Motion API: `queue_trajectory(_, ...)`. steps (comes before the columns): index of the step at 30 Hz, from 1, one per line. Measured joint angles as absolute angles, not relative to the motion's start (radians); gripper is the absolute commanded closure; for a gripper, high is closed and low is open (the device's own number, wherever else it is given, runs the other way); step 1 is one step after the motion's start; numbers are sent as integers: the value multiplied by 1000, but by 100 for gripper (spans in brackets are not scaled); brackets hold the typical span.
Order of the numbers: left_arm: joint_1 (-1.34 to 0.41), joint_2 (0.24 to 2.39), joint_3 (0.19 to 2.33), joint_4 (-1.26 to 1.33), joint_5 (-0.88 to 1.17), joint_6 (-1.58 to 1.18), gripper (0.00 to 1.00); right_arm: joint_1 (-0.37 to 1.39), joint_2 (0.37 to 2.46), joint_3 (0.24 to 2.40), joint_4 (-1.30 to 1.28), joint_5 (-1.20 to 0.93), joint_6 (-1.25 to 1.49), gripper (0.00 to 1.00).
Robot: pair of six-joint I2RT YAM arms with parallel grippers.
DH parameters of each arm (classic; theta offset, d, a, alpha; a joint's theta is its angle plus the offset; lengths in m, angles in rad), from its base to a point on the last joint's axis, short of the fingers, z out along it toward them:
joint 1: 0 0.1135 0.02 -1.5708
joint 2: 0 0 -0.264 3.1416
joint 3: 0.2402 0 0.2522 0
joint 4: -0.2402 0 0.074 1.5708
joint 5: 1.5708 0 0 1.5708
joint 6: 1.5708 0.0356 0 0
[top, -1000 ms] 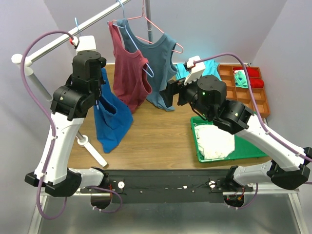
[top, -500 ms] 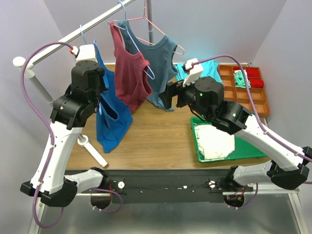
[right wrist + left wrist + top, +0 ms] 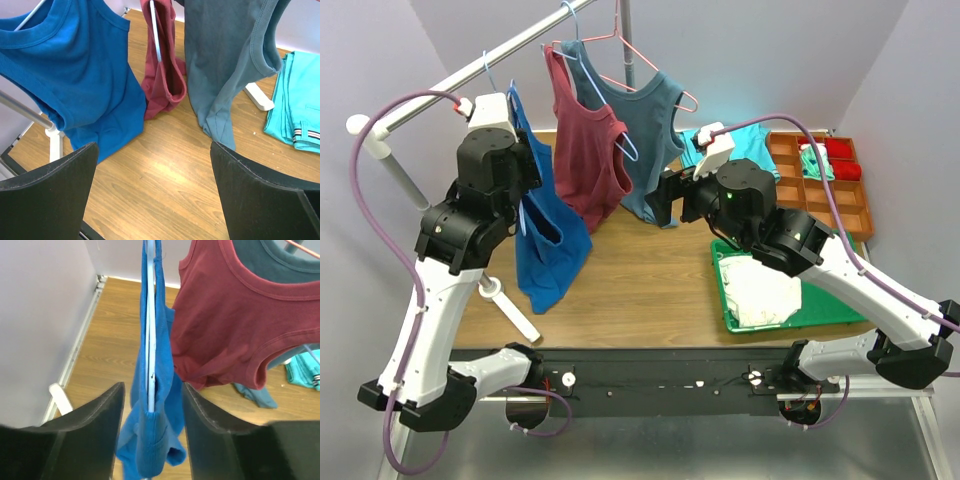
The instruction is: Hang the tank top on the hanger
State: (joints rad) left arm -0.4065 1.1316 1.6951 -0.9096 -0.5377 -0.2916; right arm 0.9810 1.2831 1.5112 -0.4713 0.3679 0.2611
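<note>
The royal-blue tank top [image 3: 552,235] hangs on the light-blue wire hanger [image 3: 490,72], whose hook sits over the slanted rail [image 3: 430,100]. In the left wrist view the hanger wire [image 3: 150,340] runs down inside the blue fabric [image 3: 152,445]. My left gripper [image 3: 152,390] is open, one finger on each side of the top's shoulder with a gap both ways. My right gripper [image 3: 152,150] is wide open over bare wood, right of the tank top [image 3: 75,75]. In the top view it [image 3: 665,195] hovers by the hanging clothes.
A maroon top [image 3: 585,160] and a teal-grey top [image 3: 645,140] hang on the same rail. A green tray [image 3: 725,300] holds white cloth [image 3: 760,290]. An orange compartment box [image 3: 830,190] and folded turquoise cloth [image 3: 295,100] lie at back right. The stand's white foot [image 3: 505,305] sits front left.
My left gripper was shut on the blue top's shoulder; the hanger hook was already over the rail, and the gripper then opened. The right arm barely moved.
</note>
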Motion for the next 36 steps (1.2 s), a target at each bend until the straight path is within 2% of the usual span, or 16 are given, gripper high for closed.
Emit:
queue_trajectory(1, -406, 1128, 1698, -910, -537, -295, 21, 981, 1283, 1511, -471, 368, 261, 0)
queue_trajectory(4, -406, 1102, 1701, -915, -530, -290, 7, 981, 1283, 1509, -471, 368, 261, 0)
queue_trajectory(7, -406, 1061, 1708, -915, -509, -284, 2, 981, 1283, 1506, -470, 368, 261, 0)
queue_trajectory(13, -406, 1006, 1791, -873, -372, -271, 1, 981, 1283, 1491, -459, 371, 257, 0)
queue_trajectory(18, -406, 1054, 1934, -817, -201, -274, 1, 981, 1283, 1445, -439, 409, 254, 0)
queue_trajectory(21, -406, 1089, 1938, -756, -107, -293, 1, 981, 1280, 1402, -429, 445, 258, 0)
queue_trajectory(26, -472, 1132, 1784, -681, -33, -332, 1, 981, 1243, 1286, -413, 517, 303, 0)
queue_trajectory(31, -623, 1162, 1597, -638, -61, -348, 1, 981, 1152, 1156, -408, 585, 380, 0)
queue_trajectory(36, -707, 1097, 1372, -568, -101, -376, 1, 981, 1065, 1023, -390, 640, 482, 0)
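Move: Between the left hand's half-open fingers runs the near arm of the hanger, with the blue tank top hanging from it, its middle some 18 cm below the hand and 2 cm ahead and to the right. The hook already sits on the rail, about 12 cm ahead, 5 cm left and 12 cm above; the maroon top hangs roughly 12 cm ahead, 15 cm right and 12 cm lower. From the right hand, the hanger's near arm lies about 26 cm left, 3 cm ahead and slightly higher. Opening its fingers the rest of the way, the left hand backs about 5 cm off the hanger while climbing some 14 cm, then swings right past the near side of the maroon top and sinks well below its starting height, turning clockwise some 40 degrees. Soon after, the open right hand sinks about 12 cm and drifts right, also turning clockwise. ##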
